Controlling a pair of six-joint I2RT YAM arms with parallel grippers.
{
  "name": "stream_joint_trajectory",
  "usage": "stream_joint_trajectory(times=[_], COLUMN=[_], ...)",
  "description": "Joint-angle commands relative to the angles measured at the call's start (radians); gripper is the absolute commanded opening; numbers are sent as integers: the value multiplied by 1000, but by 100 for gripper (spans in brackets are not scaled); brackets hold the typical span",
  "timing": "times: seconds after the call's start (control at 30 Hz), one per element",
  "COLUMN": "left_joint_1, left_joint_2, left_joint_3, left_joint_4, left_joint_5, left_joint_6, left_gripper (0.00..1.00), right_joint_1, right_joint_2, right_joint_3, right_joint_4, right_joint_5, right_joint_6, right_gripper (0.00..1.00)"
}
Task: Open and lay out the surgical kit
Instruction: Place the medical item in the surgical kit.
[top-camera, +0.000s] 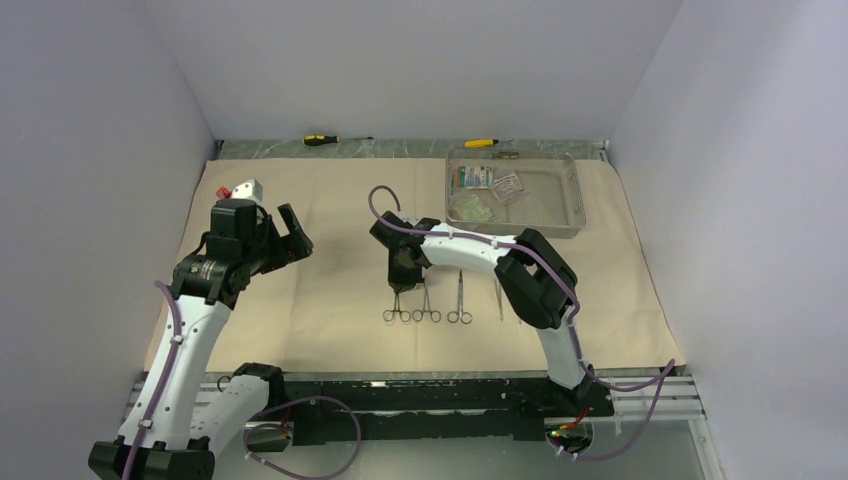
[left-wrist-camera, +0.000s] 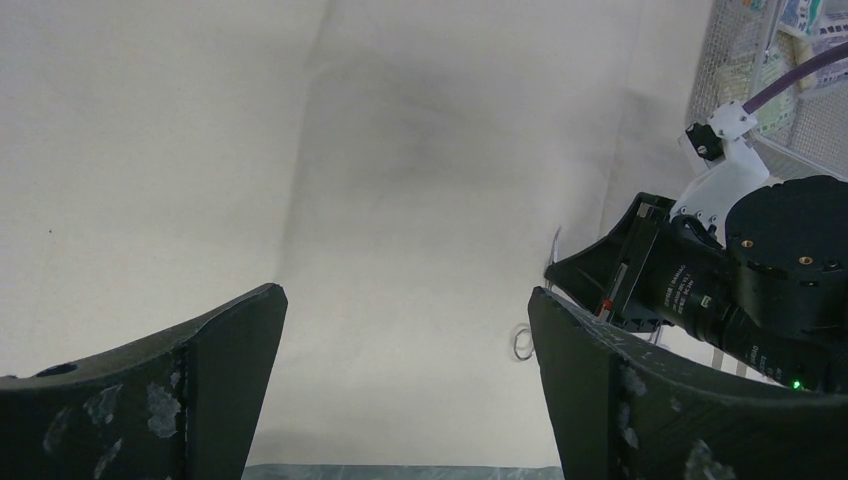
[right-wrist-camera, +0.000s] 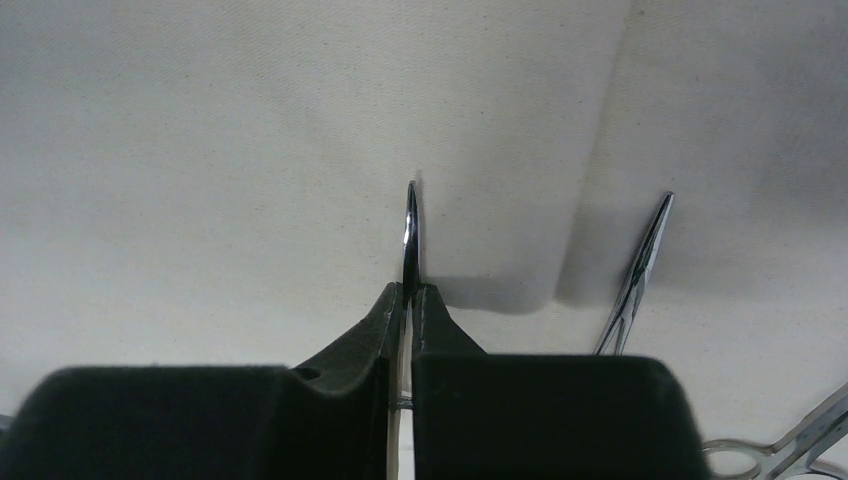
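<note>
The beige wrap cloth (top-camera: 330, 210) lies spread flat over the table. At its back right stands the wire-mesh tray (top-camera: 573, 200) with three printed packets (top-camera: 476, 178) inside. Steel clamps (top-camera: 460, 300) and tweezers (top-camera: 498, 298) lie in a row near the front middle. My right gripper (top-camera: 403, 272) is shut on the leftmost clamp (right-wrist-camera: 410, 225), whose thin tip sticks out past the fingertips, low over the cloth. Beside it lies another clamp (right-wrist-camera: 640, 265). My left gripper (top-camera: 290, 235) hangs open above the cloth's left part with nothing between its fingers (left-wrist-camera: 230, 340).
Two yellow-and-black screwdrivers (top-camera: 325, 139) (top-camera: 485, 143) lie on the bare strip behind the cloth. Grey walls close in the left, back and right. The right arm (left-wrist-camera: 770, 270) fills the right side of the left wrist view, with the tray (left-wrist-camera: 740, 70) behind it.
</note>
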Motion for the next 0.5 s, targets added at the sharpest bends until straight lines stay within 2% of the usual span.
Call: stream_joint_trajectory(times=[0.0, 0.13, 0.3, 0.47], left_joint_1=[3, 3, 4, 3], left_joint_2=[-5, -2, 8, 23], left_joint_3=[-3, 1, 19, 43], left_joint_4=[-4, -4, 2, 25], left_joint_5=[-11, -13, -16, -20], left_joint_6=[14, 21, 30, 40], left_gripper=[98, 98, 98, 99], right_joint_1=[6, 6, -1, -53], right_joint_2=[9, 12, -47, -121], right_joint_3=[5, 40, 123, 263], right_joint_4=[-25, -46, -49, -128], right_joint_5=[7, 21, 28, 74], right_joint_6=[60, 53, -27, -127], right_gripper=[12, 28, 41, 44])
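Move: The right hand already has the medical item, a ring-handled clamp, in its shut fingertips, low over its spot on the cloth; the clamp's middle is about 2 cm back from the hand point and 1 cm below. About 2 cm back and at that same height lie a second clamp, some 6 cm to the right, and the long scissors, about 13 cm right. From the idle left hand, the held clamp is roughly 22 cm right, 1 cm back and 21 cm below. Almost in place at first, the right hand parts its fingers from shut to a bit under half open, letting go of the clamp low at the cloth. Then it climbs away about 4 cm, speeding up and easing some 2 cm forward and a little to the left as the fingers go on opening. ##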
